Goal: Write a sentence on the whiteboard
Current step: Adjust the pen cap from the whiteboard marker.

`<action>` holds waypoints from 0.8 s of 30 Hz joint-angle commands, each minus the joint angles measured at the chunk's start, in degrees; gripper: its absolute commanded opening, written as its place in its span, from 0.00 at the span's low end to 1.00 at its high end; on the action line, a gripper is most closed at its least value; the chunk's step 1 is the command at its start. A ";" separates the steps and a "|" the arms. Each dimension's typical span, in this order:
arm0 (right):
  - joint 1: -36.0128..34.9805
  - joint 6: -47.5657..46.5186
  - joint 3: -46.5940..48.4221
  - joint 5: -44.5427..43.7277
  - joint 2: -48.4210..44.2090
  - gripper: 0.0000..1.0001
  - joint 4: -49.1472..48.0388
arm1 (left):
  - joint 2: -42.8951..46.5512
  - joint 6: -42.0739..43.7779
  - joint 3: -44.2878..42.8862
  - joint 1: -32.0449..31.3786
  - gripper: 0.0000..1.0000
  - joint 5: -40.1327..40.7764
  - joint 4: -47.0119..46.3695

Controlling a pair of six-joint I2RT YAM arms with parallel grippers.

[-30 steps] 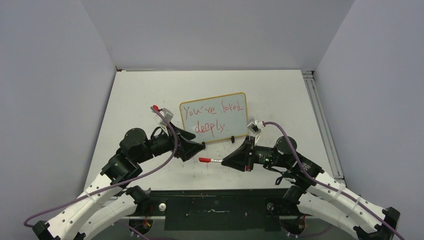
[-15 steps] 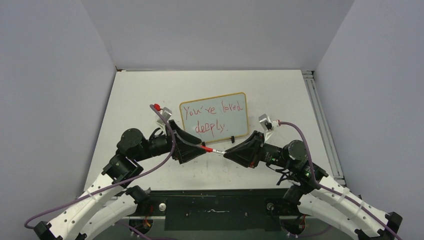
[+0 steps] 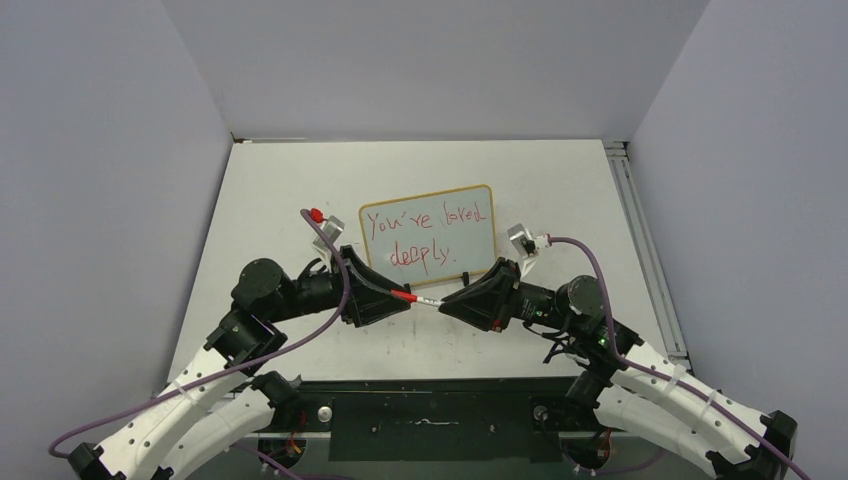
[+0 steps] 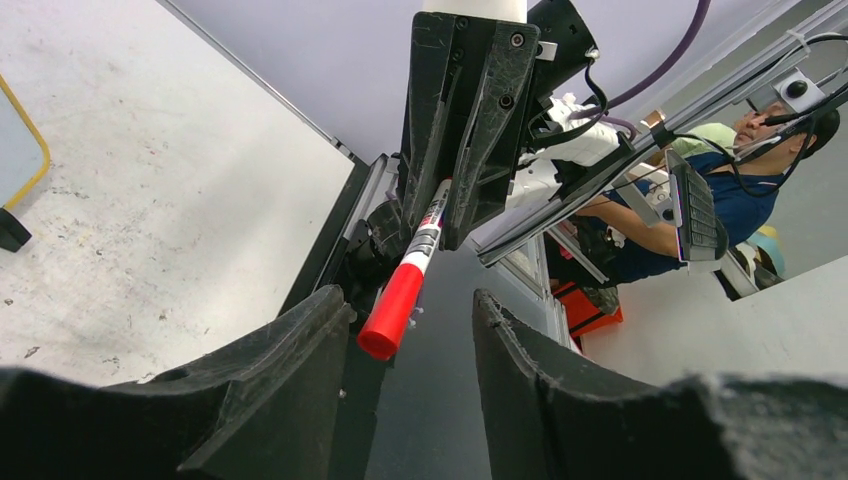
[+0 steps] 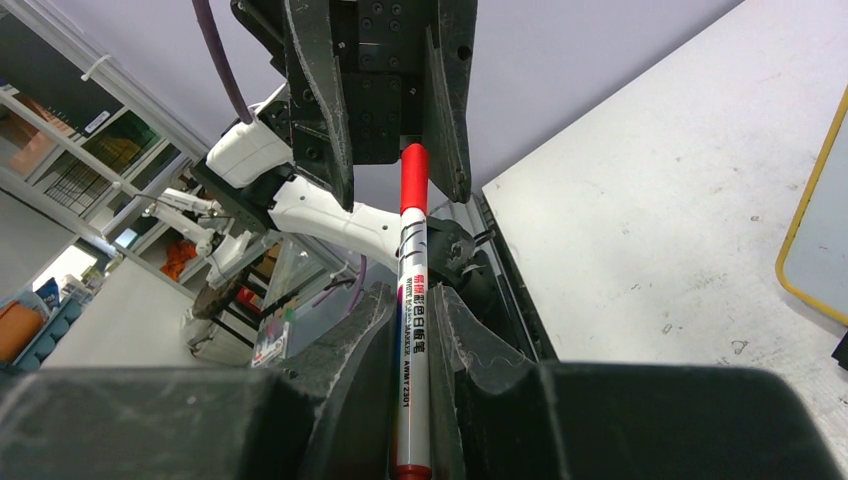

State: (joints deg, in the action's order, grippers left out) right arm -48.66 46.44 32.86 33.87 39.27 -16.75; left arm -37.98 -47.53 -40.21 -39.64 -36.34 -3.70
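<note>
The whiteboard (image 3: 430, 235) stands at the table's middle with the red sentence (image 3: 425, 238) on it in two lines. In front of it my two grippers meet tip to tip. The right gripper (image 5: 412, 300) is shut on the silver barrel of a red-capped marker (image 5: 411, 330), which points left. Its red cap (image 4: 392, 315) lies between the fingers of my left gripper (image 4: 410, 305), which is open with a gap showing on each side of the cap. From above, the marker (image 3: 420, 298) bridges the left gripper (image 3: 400, 295) and the right gripper (image 3: 445, 303).
The board's tan frame edge (image 5: 810, 220) and a black foot (image 4: 10, 230) lie just behind the grippers. A metal rail (image 3: 640, 230) runs along the table's right side. Purple cables loop over both arms, and the black base plate (image 3: 430, 410) sits at the near edge.
My right arm carried the marker upward until its cap entered the left gripper's fingers. The left jaws have narrowed around the cap. The board has not moved.
</note>
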 commanded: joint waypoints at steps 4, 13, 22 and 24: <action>0.47 0.41 -0.08 1.39 -0.12 0.05 -4.32 | 0.62 -0.88 -0.40 0.18 0.40 -0.79 -3.33; 0.44 0.23 -0.51 1.96 0.23 0.05 -4.20 | 0.38 -1.03 -0.57 0.19 0.22 -0.62 -3.24; 0.46 0.82 -1.17 2.13 0.46 0.05 -6.00 | 0.35 -1.40 -0.22 0.18 0.00 -1.48 -4.42; 0.43 0.98 -1.23 1.90 0.61 0.05 -6.48 | 0.51 -1.95 0.34 0.18 0.00 -2.07 -5.69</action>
State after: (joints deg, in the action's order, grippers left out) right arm -48.66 47.27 32.34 36.10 39.27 -18.81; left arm -37.87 -49.10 -40.21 -39.64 -37.32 -4.78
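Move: The marker's red cap already sits in the mouth of the half-open left fingers, its middle about 1 cm forward and 1 cm right of the left hand, level with it. From the right hand, which holds the barrel, the cap is some 7 cm left, 1 cm ahead and 1 cm up. The whiteboard's middle is roughly 25 cm ahead and 5 cm right of the left hand, its nearer black clip 13 cm straight ahead, both 30 cm below. The left hand stays in place around the cap, fingers pointing right at the other gripper, and closes from about half open until its fingertips pinch the red cap from both sides, the gripper's effort rising as they meet it; only then does that hand ease up and back by about half a centimetre. The right hand keeps its shut grip on the barrel, drifting back towards its base by a little under 1 cm with hardly any turn. ##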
